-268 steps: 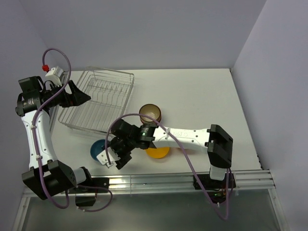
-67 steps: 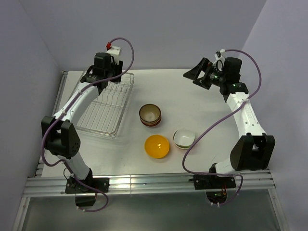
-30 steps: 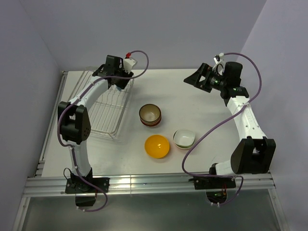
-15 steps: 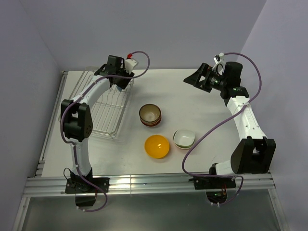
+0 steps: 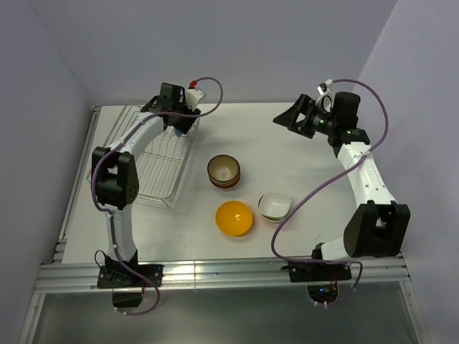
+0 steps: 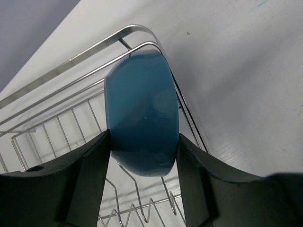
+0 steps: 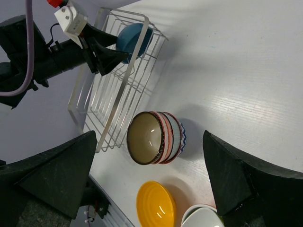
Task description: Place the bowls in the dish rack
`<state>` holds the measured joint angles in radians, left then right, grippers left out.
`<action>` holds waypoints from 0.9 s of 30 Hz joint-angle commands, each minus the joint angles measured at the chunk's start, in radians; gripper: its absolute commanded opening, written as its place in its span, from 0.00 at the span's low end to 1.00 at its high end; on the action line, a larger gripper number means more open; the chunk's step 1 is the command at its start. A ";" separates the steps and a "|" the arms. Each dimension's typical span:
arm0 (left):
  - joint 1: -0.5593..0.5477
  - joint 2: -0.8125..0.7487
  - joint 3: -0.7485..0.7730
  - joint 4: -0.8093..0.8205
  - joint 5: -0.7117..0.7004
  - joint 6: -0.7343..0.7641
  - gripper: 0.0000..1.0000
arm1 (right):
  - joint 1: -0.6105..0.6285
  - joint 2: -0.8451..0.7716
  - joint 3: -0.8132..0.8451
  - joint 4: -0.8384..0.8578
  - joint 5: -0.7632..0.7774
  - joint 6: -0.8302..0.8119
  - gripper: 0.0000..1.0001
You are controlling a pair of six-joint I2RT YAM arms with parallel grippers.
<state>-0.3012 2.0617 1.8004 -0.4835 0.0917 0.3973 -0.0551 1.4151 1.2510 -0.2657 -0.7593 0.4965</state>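
Observation:
A blue bowl [image 6: 142, 118] stands on its edge in the far right corner of the dish rack [image 5: 147, 161], and my left gripper [image 6: 143, 142] is opening around it, one finger against each side. The right wrist view shows the same blue bowl [image 7: 135, 40] inside the dish rack [image 7: 118, 90]. My right gripper [image 5: 292, 117] hangs high over the back right of the table, open and holding nothing. On the table sit a patterned stack of bowls [image 5: 224, 172], a yellow-orange bowl [image 5: 234, 218] and a white bowl [image 5: 275, 206].
The rack's wire tines [image 6: 137, 189] run below the blue bowl. Purple walls close in the table at the back and on both sides. A metal rail [image 5: 229, 272] with both arm bases lines the near edge.
The blue bowl once lay on the table by the right gripper; the left gripper is now letting go of it in the rack's far right corner. Over the last second the left wrist barely shifted.

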 commanded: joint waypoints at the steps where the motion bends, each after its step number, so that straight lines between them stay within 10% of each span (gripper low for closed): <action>1: 0.011 0.011 0.020 -0.056 0.036 -0.038 0.62 | -0.006 0.018 0.042 0.013 -0.020 -0.019 1.00; 27: 0.033 -0.303 0.054 -0.090 0.183 -0.199 0.97 | 0.050 -0.114 0.085 -0.388 0.072 -0.531 0.97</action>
<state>-0.2749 1.9083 1.8252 -0.6056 0.1909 0.2623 -0.0387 1.3849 1.3289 -0.5720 -0.7155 0.1322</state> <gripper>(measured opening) 0.964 0.977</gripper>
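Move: My left hand still pinches the blue bowl, whose middle is about 3 cm ahead of it and 3 below, at the rack's far right corner; the rack's middle is some 8 cm back and 10 left, the brown bowl stack roughly 13 back and 16 right. From my right hand the white bowls lie some 15 cm back, 4 left and 24 below, the yellow bowl 19 back and 18 left, the brown stack 2 back and 23 left. I let go of the blue bowl: my left fingers spread nearly full while the hand eases about 1 cm down and back, then it comes free and rises quickly, some 8 cm from its lowest point, drawing back over the rack. Meanwhile my open right hand, touching nothing, backs about 3 cm and sinks slightly towards the white bowls, rolling its left side down some 15 degrees so the fingers tip lower. ##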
